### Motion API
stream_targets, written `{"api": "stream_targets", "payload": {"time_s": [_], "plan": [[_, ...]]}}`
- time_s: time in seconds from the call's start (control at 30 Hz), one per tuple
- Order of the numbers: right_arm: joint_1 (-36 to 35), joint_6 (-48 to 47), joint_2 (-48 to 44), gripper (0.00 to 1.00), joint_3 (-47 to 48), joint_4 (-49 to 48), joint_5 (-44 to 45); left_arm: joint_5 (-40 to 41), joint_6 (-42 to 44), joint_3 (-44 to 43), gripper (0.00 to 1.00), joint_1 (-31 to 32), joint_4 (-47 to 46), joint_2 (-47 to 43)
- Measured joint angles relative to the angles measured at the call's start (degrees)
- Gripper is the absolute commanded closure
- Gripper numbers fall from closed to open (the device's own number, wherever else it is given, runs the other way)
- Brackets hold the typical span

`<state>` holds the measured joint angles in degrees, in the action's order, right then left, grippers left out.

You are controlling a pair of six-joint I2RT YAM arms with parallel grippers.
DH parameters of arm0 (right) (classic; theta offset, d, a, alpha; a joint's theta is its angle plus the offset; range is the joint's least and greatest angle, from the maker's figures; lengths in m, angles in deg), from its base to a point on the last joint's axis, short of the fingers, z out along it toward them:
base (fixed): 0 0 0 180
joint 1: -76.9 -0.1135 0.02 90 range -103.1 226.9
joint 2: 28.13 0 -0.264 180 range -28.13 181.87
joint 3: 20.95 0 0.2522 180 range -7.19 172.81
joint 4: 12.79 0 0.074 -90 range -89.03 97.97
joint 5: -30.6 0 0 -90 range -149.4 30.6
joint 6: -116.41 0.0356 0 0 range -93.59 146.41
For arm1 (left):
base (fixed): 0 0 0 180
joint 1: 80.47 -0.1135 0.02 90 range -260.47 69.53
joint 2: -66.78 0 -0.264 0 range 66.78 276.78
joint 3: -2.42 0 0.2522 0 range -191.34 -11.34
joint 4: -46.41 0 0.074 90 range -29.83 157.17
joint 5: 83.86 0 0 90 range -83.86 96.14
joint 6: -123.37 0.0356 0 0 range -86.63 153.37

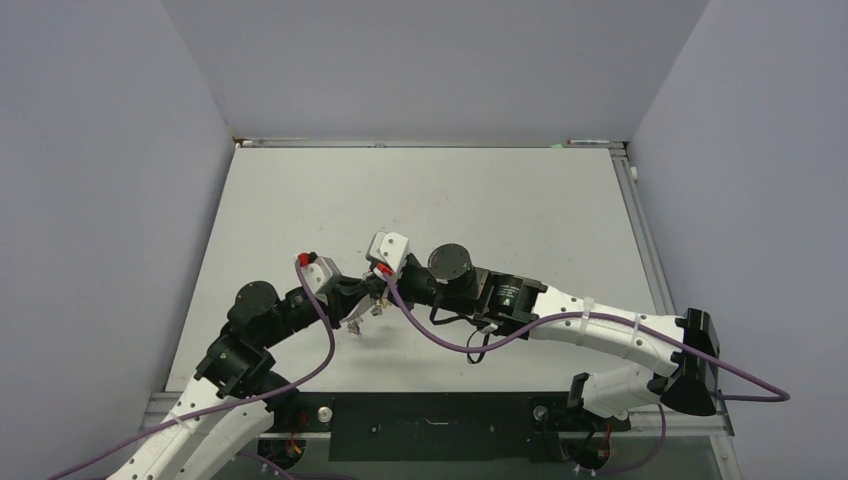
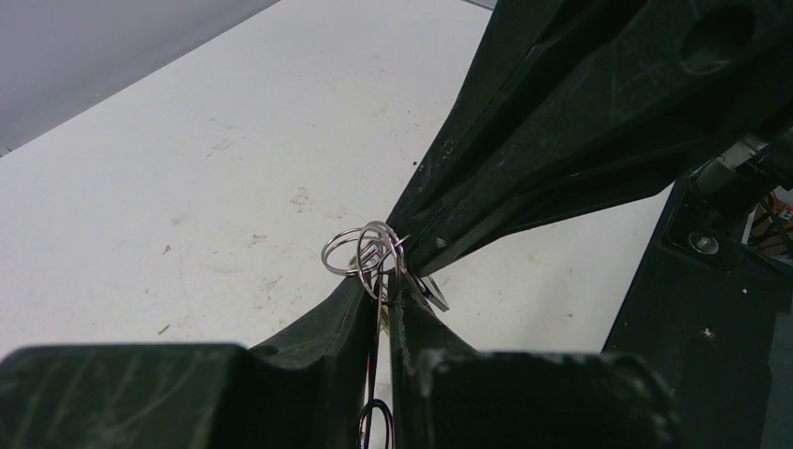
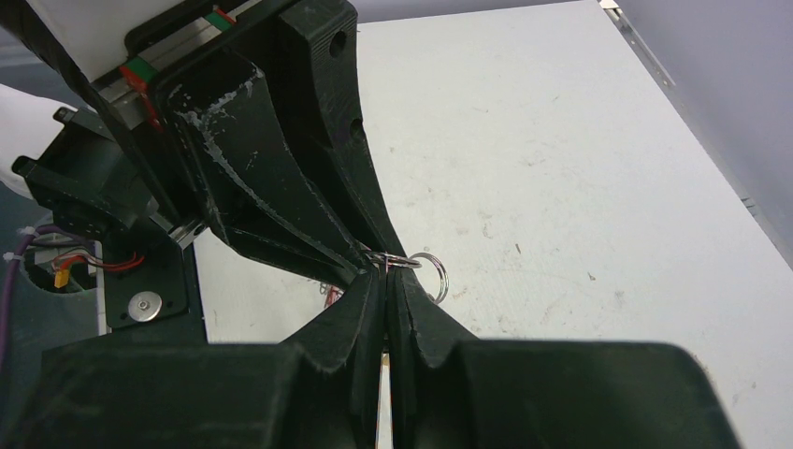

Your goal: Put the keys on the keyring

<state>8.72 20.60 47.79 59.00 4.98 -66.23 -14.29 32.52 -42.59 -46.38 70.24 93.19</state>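
Note:
Both grippers meet tip to tip well above the table, just left of its middle. My left gripper (image 1: 362, 291) (image 2: 383, 285) is shut on a thin dark wire, the keyring (image 2: 378, 323), which runs down between its fingers. A cluster of small silver split rings (image 2: 363, 251) sits right at its tips. My right gripper (image 1: 379, 289) (image 3: 385, 278) is shut, pinching a silver ring (image 3: 432, 273) of that cluster. A flat metal key (image 2: 431, 292) hangs under its tips. More keys (image 1: 359, 320) dangle below the two grippers, one with red (image 3: 330, 295) on it.
The white table (image 1: 450, 200) stretches behind and to the right of the grippers. Grey walls close it in on three sides. Purple cables (image 1: 440, 338) loop over both arms near the front edge.

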Motion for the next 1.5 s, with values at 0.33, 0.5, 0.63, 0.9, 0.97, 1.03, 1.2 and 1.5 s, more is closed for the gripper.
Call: {"api": "stream_targets", "payload": {"time_s": [0.33,0.5,0.63,0.9,0.97,1.03,1.2,1.5], "plan": [[0.46,0.00,-0.17,0.95,0.02,0.42,0.02,-0.13,0.00,0.00,1.00,0.00,0.02,0.00],[1.22,0.00,-0.50,0.95,0.02,1.07,0.07,-0.66,-0.02,0.00,1.00,0.00,-0.02,0.00],[1.57,0.00,-0.50,0.95,0.02,1.29,0.04,-0.66,0.00,0.00,1.00,0.00,-0.02,0.00],[2.71,0.33,-0.44,0.94,1.22,3.34,-2.05,-1.53,-0.02,0.00,1.00,0.00,-0.22,-0.09],[3.04,0.44,-0.33,0.94,1.95,4.28,-2.91,-2.05,-0.02,0.00,1.00,0.00,-0.39,-0.20],[3.39,0.50,-0.28,0.90,2.43,4.81,-3.65,-2.54,-0.02,0.00,1.00,0.00,-0.55,-0.35],[4.39,0.79,-0.13,0.83,3.32,6.21,-4.61,-4.33,-0.17,0.00,1.00,0.00,-0.81,-0.92],[5.55,1.51,0.68,0.60,3.80,7.58,-5.11,-5.68,-0.39,0.00,1.00,0.00,-0.87,-1.14]]}}
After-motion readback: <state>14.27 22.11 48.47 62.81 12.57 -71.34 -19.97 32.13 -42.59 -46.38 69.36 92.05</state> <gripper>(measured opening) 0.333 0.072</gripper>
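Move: Both grippers meet in mid-air. The left one holds the keyring, whose loops stand about 1 cm ahead and 1 cm right of its hand point. For the right gripper, closed at those loops, they lie some 1 cm left and 1 cm below, level fore and aft. The hanging keys dangle roughly 5 cm below the right hand point, about 2 cm back and 1 cm left. Draw the right gripper about 2 cm forward and nearly as far to the right, easing away from the left fingertips, and near the end part its fingers to a third open to let go of what they pinch at the loops. Keep the left fingers shut on the keyring and, late on, pull that hand some 2 cm back, slightly up and to the right. ##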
